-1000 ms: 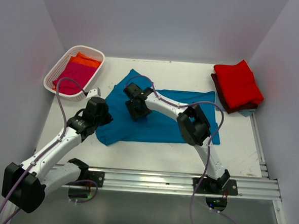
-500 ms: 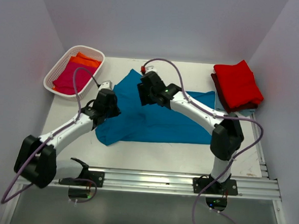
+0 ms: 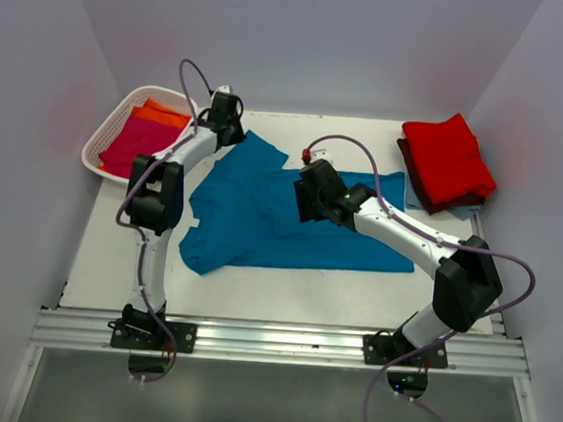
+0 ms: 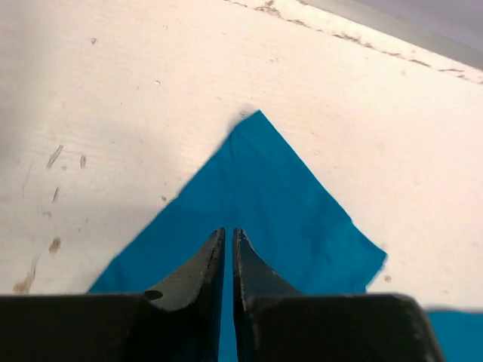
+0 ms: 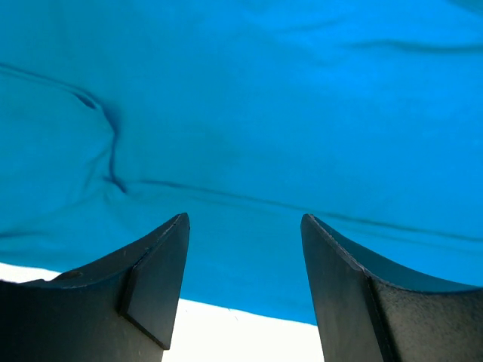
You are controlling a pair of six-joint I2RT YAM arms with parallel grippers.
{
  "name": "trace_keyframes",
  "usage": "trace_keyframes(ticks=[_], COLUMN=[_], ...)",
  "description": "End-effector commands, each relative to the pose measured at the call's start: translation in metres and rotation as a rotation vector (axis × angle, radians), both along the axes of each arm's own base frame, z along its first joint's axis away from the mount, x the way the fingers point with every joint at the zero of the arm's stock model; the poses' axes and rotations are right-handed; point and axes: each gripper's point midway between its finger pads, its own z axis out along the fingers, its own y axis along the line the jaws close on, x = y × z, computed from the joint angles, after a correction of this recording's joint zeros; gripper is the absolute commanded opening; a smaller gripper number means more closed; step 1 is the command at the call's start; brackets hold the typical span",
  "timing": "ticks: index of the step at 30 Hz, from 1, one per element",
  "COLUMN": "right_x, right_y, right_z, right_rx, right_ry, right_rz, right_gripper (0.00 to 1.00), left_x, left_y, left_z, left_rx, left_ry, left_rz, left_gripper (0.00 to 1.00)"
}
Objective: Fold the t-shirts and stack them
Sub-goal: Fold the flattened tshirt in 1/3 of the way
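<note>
A teal t-shirt (image 3: 262, 219) lies spread across the middle of the table, one sleeve pointing to the far left. My left gripper (image 3: 232, 136) is stretched out to that sleeve's tip. In the left wrist view the gripper (image 4: 229, 232) is shut to a hairline slit over the sleeve corner (image 4: 279, 204), with no cloth between the fingers. My right gripper (image 3: 303, 205) hovers over the shirt's upper middle. In the right wrist view it (image 5: 245, 217) is open, with teal cloth (image 5: 241, 113) below and bare table at the shirt's edge.
A folded red t-shirt (image 3: 447, 159) tops a stack at the back right, with maroon (image 3: 459, 201) and light blue (image 3: 418, 198) under it. The white lattice basket (image 3: 114, 129) at the back left holds magenta (image 3: 137, 145) and orange (image 3: 158, 115) shirts. Grey walls enclose the table.
My left arm has swung from the shirt's left edge out to the far sleeve tip. My right gripper has moved right, from the shirt's left part towards its middle.
</note>
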Motion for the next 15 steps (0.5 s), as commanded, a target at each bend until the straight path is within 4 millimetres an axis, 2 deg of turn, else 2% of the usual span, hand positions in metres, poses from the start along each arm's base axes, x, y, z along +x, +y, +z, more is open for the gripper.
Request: trace_keyframes(ticks=[1,3,6,9,15], right_x=[0.0,-0.005,-0.01,-0.015,-0.017], right_y=[-0.003,-0.007,-0.012,-0.016,-0.019], right_z=[0.03,0.028,0.021,0.016,0.01], right_rx=[0.082,0.085,0.078,0.076,0.07], right_ry=[-0.082,-0.076,-0.062,-0.049,-0.03], right_rz=[-0.018,-0.015,-0.019,-0.024,-0.029], right_gripper=[0.65,0.65,0.66,0.66,0.66], left_x=[0.017,0.031,0.046,0.058,0.074], left_y=[0.005,0.007,0.006,0.004,0.006], left_z=[-0.017,-0.028,-0.035,-0.037,-0.029], left_rx=[0.09,0.084,0.068,0.04,0.041], left_ry=[0.038,0.038,0.019,-0.022,-0.102], left_rz=[-0.026,-0.029,-0.042,-0.05,-0.046], left_gripper=[0.13,0.15,0.33,0.42,0.47])
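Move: The tip of the t-shirt's far sleeve lies about 9 cm ahead of the left hand, 3 cm to its right and roughly 8 cm below. The sleeve's other corner is some 3 cm ahead and 12 cm to the right, equally low; the white basket stands about 20 cm to the left and 3 cm ahead. From the right hand, over the shirt's body, the sleeve tip is around 30 cm ahead, 15 cm left and 12 cm lower. Down and forward together, the left hand closes in on the far sleeve, going about 5 cm each way; the sinking comes early, then it creeps forward nearly level. Its almost shut fingers spread to about half open, with no clear touch visible. The open right hand eases about 3 cm back and to its right over the shirt. ##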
